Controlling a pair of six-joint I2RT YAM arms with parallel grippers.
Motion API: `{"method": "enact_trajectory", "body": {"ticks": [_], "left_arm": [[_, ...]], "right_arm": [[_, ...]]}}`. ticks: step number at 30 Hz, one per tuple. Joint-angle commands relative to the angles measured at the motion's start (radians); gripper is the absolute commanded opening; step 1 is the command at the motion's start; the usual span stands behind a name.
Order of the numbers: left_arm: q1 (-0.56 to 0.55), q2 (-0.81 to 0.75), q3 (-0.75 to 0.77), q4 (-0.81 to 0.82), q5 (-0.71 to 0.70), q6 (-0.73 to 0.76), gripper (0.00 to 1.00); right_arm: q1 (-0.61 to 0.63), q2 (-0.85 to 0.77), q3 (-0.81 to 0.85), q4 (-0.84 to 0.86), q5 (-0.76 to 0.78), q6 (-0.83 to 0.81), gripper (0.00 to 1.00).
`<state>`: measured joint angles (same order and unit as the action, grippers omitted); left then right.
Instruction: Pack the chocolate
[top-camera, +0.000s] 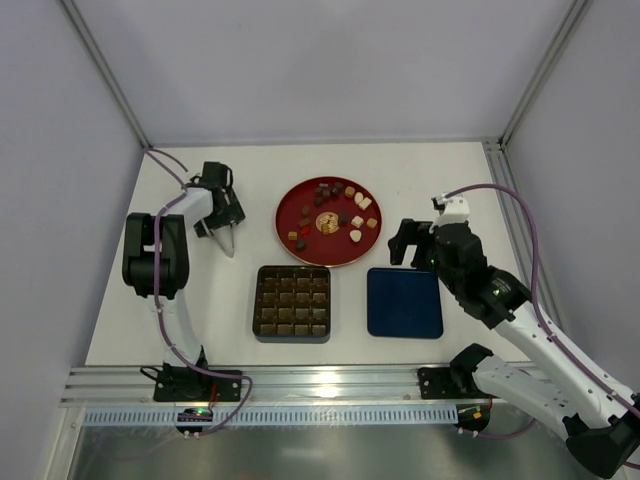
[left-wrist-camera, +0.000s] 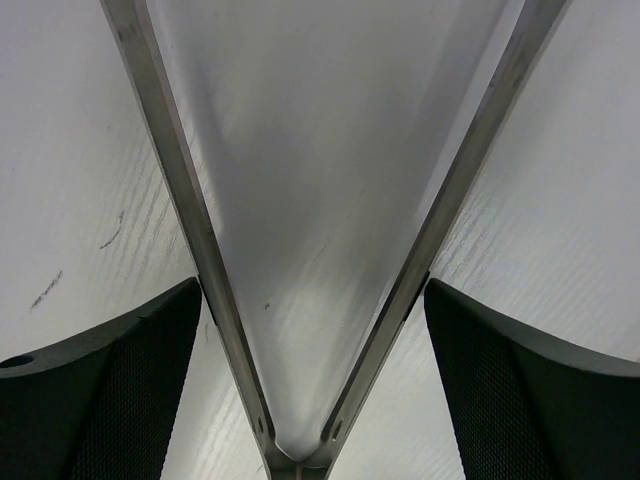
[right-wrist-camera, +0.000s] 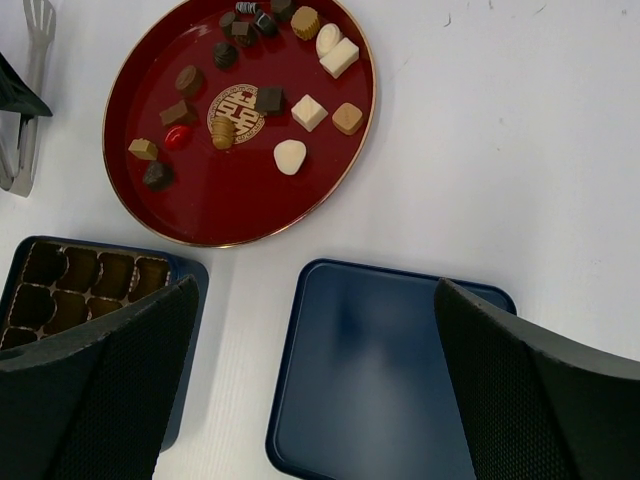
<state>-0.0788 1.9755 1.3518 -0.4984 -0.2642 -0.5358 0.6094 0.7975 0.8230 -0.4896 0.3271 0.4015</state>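
Note:
The chocolate (top-camera: 355, 236) lies as several small brown, cream and reddish pieces (right-wrist-camera: 290, 156) on a round red tray (top-camera: 290, 215) (right-wrist-camera: 230, 205) at the middle back. In front of the tray stands a dark blue box (top-camera: 292, 302) (right-wrist-camera: 80, 275) with brown compartments. My left gripper (top-camera: 222, 222) (left-wrist-camera: 312, 300) is open, left of the tray. It straddles metal tongs (left-wrist-camera: 172, 170) (top-camera: 229, 243) that lie on the table, with their hinge near my wrist. My right gripper (top-camera: 410, 245) (right-wrist-camera: 315, 300) is open above the dark blue lid (top-camera: 404, 302) (right-wrist-camera: 380, 370), with nothing between its fingers.
A gold emblem (right-wrist-camera: 236, 108) marks the tray's centre. The lid lies flat to the right of the box. White enclosure walls stand at the back and on both sides. A metal rail (top-camera: 330, 385) runs along the near edge.

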Motion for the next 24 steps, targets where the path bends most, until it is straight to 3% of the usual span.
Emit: {"method": "enact_trajectory", "body": {"ticks": [1,7,14,24], "left_arm": [[0.010,0.016,-0.005,0.026,0.014,-0.003,0.90],[0.010,0.025,0.001,0.015,0.016,-0.001,0.77],[0.010,-0.003,0.015,-0.006,0.028,0.000,0.53],[0.001,-0.125,0.067,-0.103,0.017,0.008,0.48]], "right_arm": [[0.004,0.003,-0.010,0.039,-0.008,0.008,1.00],[0.004,0.003,-0.012,0.037,-0.016,0.011,1.00],[0.003,-0.011,-0.019,0.033,-0.008,0.011,1.00],[0.004,0.003,-0.015,0.045,-0.016,0.011,1.00]]}}
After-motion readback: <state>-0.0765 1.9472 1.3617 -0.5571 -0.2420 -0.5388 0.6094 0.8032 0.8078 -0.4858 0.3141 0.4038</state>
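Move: Between the left hand's open fingers, at the hand point itself, lie the silver tongs, their middle perhaps 1 cm ahead, hinge end towards the robot. The red plate's middle is about 28 cm to the right and 1 cm farther out; the chocolate box sits roughly 21 cm back and 19 cm right. From the right hand, the tongs are some 19 cm ahead, 45 cm left and 21 cm below. Squeezing the tongs, the left fingers, already against the outer sides of both arms, close from nearly wide open to about half and press the arms towards each other while the hand stays in place low over the table. Keeping that grip, the hand then starts up about 1 cm and draws back nearly as far. ##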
